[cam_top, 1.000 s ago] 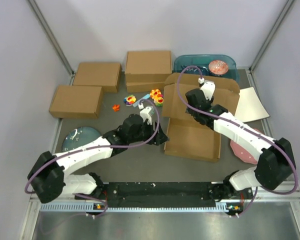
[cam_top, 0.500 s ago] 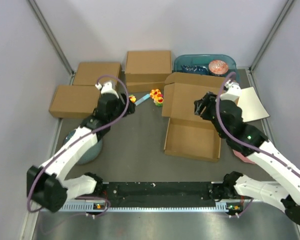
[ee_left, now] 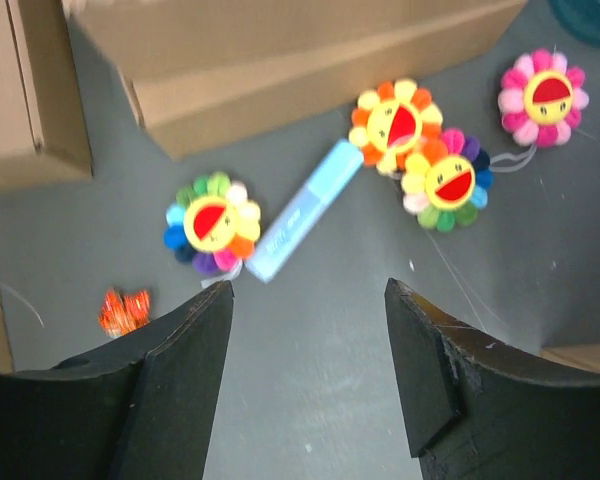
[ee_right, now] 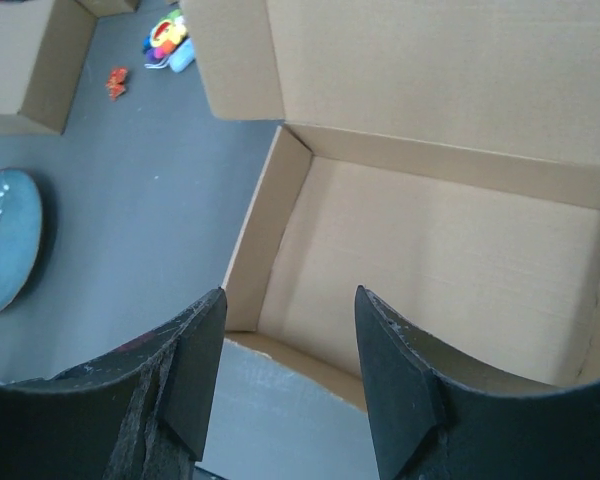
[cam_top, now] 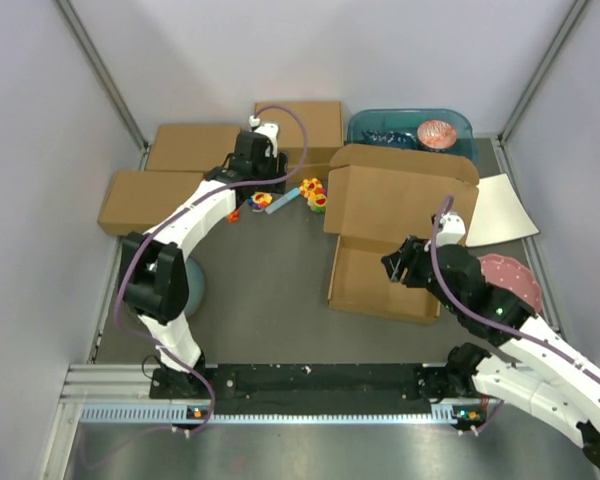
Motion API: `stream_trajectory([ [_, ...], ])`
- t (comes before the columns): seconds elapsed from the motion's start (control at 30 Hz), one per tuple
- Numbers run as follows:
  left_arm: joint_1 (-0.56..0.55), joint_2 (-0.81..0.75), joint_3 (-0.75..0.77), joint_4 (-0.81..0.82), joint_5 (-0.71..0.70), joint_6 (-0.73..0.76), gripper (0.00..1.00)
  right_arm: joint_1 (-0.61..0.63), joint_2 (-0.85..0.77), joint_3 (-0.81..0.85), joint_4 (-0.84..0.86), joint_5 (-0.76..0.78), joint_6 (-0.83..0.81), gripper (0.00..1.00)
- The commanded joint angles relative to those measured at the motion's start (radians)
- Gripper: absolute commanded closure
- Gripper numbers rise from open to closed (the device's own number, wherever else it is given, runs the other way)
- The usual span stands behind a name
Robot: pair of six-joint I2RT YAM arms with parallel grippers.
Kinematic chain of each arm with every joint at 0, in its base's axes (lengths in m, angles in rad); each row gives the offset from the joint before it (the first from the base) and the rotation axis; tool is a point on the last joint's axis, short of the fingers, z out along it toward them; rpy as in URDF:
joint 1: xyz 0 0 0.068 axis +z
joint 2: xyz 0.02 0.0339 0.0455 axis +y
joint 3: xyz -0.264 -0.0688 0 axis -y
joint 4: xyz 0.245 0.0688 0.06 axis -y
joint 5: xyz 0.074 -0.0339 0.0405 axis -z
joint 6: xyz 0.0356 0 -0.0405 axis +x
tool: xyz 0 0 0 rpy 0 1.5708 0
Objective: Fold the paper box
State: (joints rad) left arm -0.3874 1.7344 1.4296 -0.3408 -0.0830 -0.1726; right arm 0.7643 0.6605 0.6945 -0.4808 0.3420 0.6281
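Observation:
The paper box [cam_top: 380,285] lies right of centre as an open brown tray, its hinged lid [cam_top: 405,195] leaning back behind it. In the right wrist view the tray's inside [ee_right: 430,260] and lid [ee_right: 450,70] fill the centre and right. My right gripper [cam_top: 393,266] [ee_right: 290,295] hovers open over the tray's near edge, holding nothing. Far from the paper box, my left gripper [cam_top: 250,175] [ee_left: 308,290] is raised at the back left, open and empty. Bare grey table shows between its fingers.
Three ready-made brown boxes [cam_top: 152,200] [cam_top: 193,148] [cam_top: 297,128] stand at the back left. Flower toys [cam_top: 315,192] [ee_left: 420,150] and a blue tube [ee_left: 300,210] lie before them. A teal bin [cam_top: 410,125], white sheet [cam_top: 500,210], pink plate [cam_top: 510,280] and blue-green plate [cam_top: 195,285] ring the area.
My left arm swung from the paper box's left edge out to the back left over the toys. My right arm drew back from the lid to the tray's near edge.

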Motion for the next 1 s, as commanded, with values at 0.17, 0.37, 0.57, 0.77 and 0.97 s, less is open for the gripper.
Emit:
stream_trajectory([
  [0.17,0.005,0.246,0.207,0.011,0.149,0.341,0.32,0.009,-0.096,0.074,-0.022,-0.078,-0.044,0.45],
  [0.37,0.005,0.359,0.284,0.019,0.210,0.400,0.32,0.010,-0.090,0.123,-0.065,-0.067,-0.082,0.45],
  [0.57,0.007,0.493,0.446,-0.065,0.197,0.392,0.32,0.009,-0.065,0.155,-0.097,-0.035,-0.096,0.43],
  [0.77,0.021,0.544,0.540,-0.104,0.178,0.366,0.31,0.010,-0.104,0.181,-0.125,-0.028,-0.096,0.43],
  [0.97,0.015,0.560,0.543,-0.220,0.181,0.294,0.32,0.009,-0.091,0.192,-0.136,-0.008,-0.120,0.42],
])
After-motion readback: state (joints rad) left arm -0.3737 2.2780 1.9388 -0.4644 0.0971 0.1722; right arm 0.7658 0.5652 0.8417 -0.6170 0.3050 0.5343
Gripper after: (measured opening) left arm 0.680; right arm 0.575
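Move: The blue tube lies about 10 cm ahead of the left hand, 5 cm to its right and 14 cm below. At the same height, the left rainbow flower is some 11 cm ahead and 2 cm left of this hand, the orange flower 14 cm ahead and 13 cm right, and the right rainbow flower 10 cm ahead and 15 cm right. From the right hand, the tube is roughly 31 cm ahead, 24 cm left and 18 cm down. Reaching forward first and then mainly sinking, the empty left hand comes down towards the blue tube, about 9 cm forward, 9 cm down and a little right, turning some 20 degrees clockwise so its still-open fingers come either side of the tube's line, above it. The open right hand rises about 5 cm over the paper box, easing slightly back. ##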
